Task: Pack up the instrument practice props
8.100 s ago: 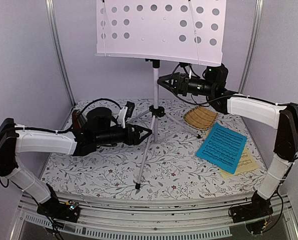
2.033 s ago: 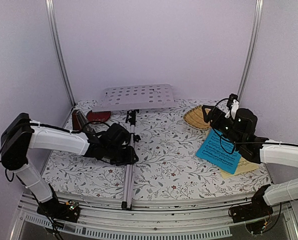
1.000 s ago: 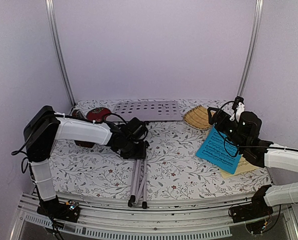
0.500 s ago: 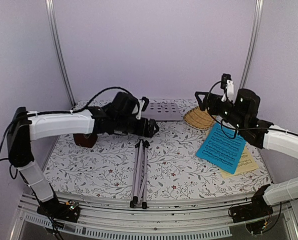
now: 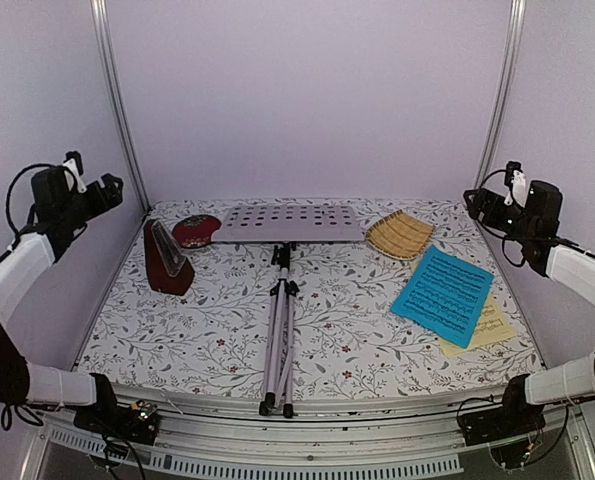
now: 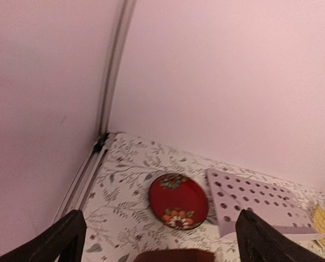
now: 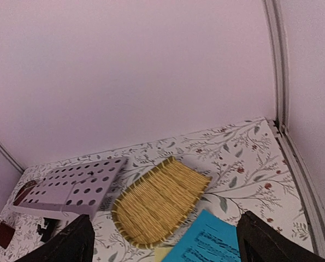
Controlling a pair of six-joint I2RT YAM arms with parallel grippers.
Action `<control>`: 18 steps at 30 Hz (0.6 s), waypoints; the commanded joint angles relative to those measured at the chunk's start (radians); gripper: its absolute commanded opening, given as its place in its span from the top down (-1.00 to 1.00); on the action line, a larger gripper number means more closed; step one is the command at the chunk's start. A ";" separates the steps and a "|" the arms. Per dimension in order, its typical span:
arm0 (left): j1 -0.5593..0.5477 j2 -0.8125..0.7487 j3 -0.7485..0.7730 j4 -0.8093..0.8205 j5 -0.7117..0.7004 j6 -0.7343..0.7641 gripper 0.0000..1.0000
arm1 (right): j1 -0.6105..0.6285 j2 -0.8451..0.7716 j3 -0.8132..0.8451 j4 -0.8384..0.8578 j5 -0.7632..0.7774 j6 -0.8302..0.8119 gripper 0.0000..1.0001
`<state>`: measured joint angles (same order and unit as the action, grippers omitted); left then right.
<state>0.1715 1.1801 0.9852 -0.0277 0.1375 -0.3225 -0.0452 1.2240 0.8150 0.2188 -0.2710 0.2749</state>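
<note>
The silver music stand lies flat along the middle of the table, with its folded legs (image 5: 277,330) pointing at the near edge and its perforated desk (image 5: 292,222) (image 6: 255,199) (image 7: 75,185) at the back. The dark red-brown metronome (image 5: 165,260) (image 6: 173,255) stands upright at the left. A blue music sheet (image 5: 444,295) (image 7: 211,243) lies over a pale-yellow one (image 5: 489,326) at the right. My left gripper (image 5: 103,188) (image 6: 159,245) hangs open high by the left wall, holding nothing. My right gripper (image 5: 477,203) (image 7: 165,245) is open and empty, raised at the right wall.
A red floral plate (image 5: 197,230) (image 6: 178,201) lies at the back left beside the desk. A woven straw tray (image 5: 399,235) (image 7: 159,199) sits at the back right, touching the blue sheet's corner. Metal frame posts (image 5: 117,100) rise at the back corners.
Both arms have drawn back from the table's middle to the side walls. The left gripper has opened wide. The folded stand has been laid flat.
</note>
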 commanded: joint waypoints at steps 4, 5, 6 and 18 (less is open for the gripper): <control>0.056 -0.137 -0.462 0.393 -0.217 0.035 -0.97 | -0.082 -0.011 -0.279 0.464 0.128 -0.079 -0.84; 0.055 -0.136 -0.512 0.447 -0.224 0.035 -0.97 | -0.082 0.003 -0.317 0.540 0.153 -0.103 -0.84; 0.053 -0.129 -0.559 0.506 -0.230 0.036 -0.97 | -0.082 0.018 -0.352 0.615 0.172 -0.131 -0.83; 0.033 0.020 -0.700 0.790 -0.130 0.136 -0.97 | -0.082 0.141 -0.487 0.941 0.077 -0.241 -0.80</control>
<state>0.2146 1.1824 0.3023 0.6201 -0.0261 -0.2325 -0.1249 1.3865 0.3435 1.0504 -0.1680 0.0574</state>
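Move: The red-brown block stands about 4 cm ahead of the left hand and 5 cm to its right, its middle some 22 cm below; beyond it the red plate lies about 32 cm ahead, 6 cm right, on the table 31 cm down. The blue music sheet lies roughly under the right hand, 27 cm down and 1 cm left; the woven tray is 27 cm ahead and 11 cm left, the yellow sheet 13 cm back and 5 cm right. Both empty hands sink and touch nothing. The left drops about 17 cm and draws back some 6 cm, drifting a little left and turning about 10 degrees counter-clockwise, down towards the level of the red-brown block. The right goes down 8 cm and 5 cm right above the blue music sheet, easing up slightly at the end as its fingers tip upward and its left side rolls down; both grippers stay wide open. ##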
